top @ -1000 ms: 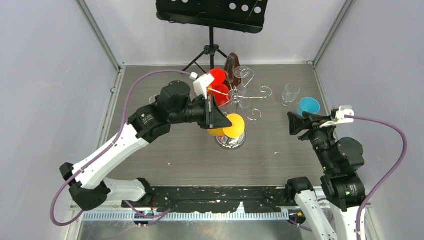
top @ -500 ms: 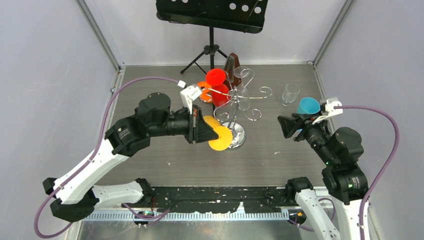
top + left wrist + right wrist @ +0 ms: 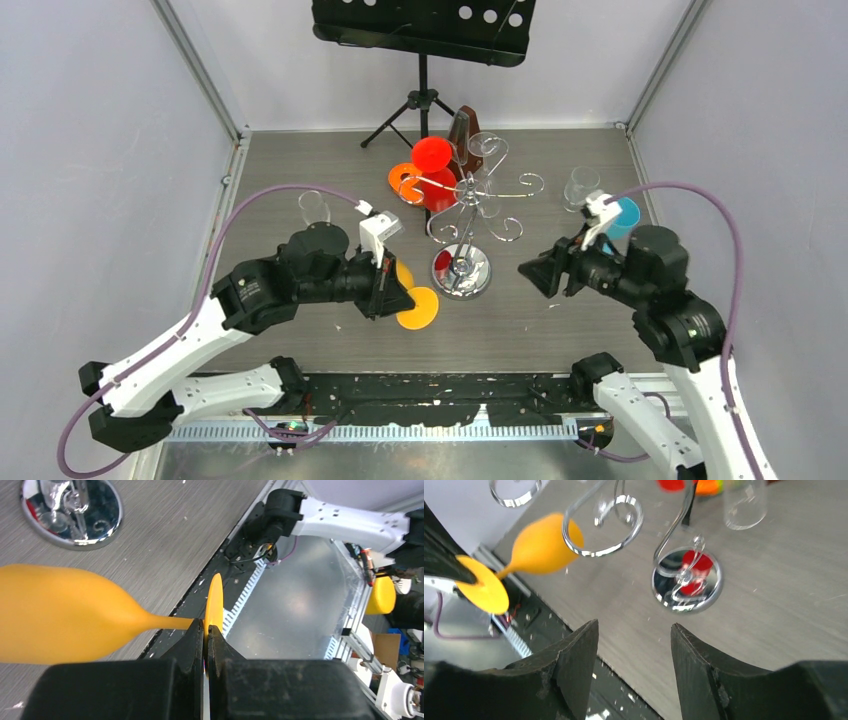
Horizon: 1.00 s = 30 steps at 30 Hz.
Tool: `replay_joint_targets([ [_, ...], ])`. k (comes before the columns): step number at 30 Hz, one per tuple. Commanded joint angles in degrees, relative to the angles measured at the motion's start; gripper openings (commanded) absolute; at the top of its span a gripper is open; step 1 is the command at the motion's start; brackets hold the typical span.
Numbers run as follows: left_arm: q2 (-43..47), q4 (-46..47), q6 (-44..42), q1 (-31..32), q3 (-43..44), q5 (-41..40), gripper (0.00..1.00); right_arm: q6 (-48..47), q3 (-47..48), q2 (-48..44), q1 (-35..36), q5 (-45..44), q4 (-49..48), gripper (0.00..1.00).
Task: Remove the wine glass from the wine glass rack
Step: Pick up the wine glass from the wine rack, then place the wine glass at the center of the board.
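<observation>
The yellow wine glass (image 3: 60, 615) lies sideways in my left gripper (image 3: 206, 629), which is shut on the rim of its round foot (image 3: 215, 597). From above, the yellow wine glass (image 3: 418, 308) hangs clear of the wine glass rack (image 3: 470, 195), to the front left of the rack's mirror base (image 3: 461, 271). The left gripper (image 3: 400, 298) is well above the table. My right gripper (image 3: 528, 272) stands open and empty to the right of the base, facing it. In its own view the right gripper (image 3: 634, 630) looks at the base (image 3: 686, 580) and the yellow wine glass (image 3: 546, 542).
One red glass (image 3: 433, 155) and a clear one (image 3: 487, 150) hang on the rack, with an orange foot (image 3: 405, 180) beside them. A black music stand (image 3: 421, 60) is at the back. Clear tumblers (image 3: 581, 185) (image 3: 314, 207) and a blue cup (image 3: 622, 213) stand on the table.
My left gripper has pulled the yellow glass off the rack, back and down toward the front left. The right gripper has swung left toward the rack base.
</observation>
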<state>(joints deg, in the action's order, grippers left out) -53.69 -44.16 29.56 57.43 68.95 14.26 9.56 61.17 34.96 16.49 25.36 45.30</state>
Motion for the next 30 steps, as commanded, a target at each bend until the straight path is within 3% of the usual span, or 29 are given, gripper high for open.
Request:
replay_joint_targets([
  [1,2.46,0.72,-1.76,1.80,-1.54,-5.36,0.00,0.79,-3.33,0.64,9.66,-5.82,0.55,0.61],
  [7,4.86,1.07,-3.18,7.00,-4.19,-11.12,0.00,5.77,-6.38,1.74,19.83,-9.80,-3.95,0.61],
  [17,6.42,2.67,-5.09,21.45,-6.43,-25.74,0.00,14.92,-6.58,3.33,43.15,-27.77,-7.88,0.62],
  [24,-0.44,0.72,-10.53,37.59,-2.24,-42.61,0.00,18.63,-4.90,4.79,50.72,-35.99,-11.06,0.62],
  [30,-7.25,-3.09,-12.48,45.50,2.88,-55.63,0.00,19.02,-1.96,9.31,57.36,-41.14,-11.05,0.62],
])
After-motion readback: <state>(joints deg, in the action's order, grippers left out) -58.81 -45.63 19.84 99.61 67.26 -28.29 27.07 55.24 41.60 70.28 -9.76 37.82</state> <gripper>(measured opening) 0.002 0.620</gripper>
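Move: The yellow wine glass is already off the rack, its foot pinched in the left fingers and its bowl hanging forward and down; its middle lies about 5 cm ahead of the left hand, 1 cm to the right and 5 cm below. From the right hand it lies some 23 cm to the left, level in reach, about 5 cm lower. The rack stands about 17 cm ahead and 11 cm right of the left hand, its middle some 12 cm lower. The yellow wine glass, still pinched by its foot, is drawn back towards the bases by about 7 cm, sinking a little and edging right late on, while the left wrist turns some 30 degrees, swinging the bowl up towards level. The right hand, fingers staying open, comes to meet the glass: left about 10 cm and back 7, dropping early, and stops short of plain contact. ##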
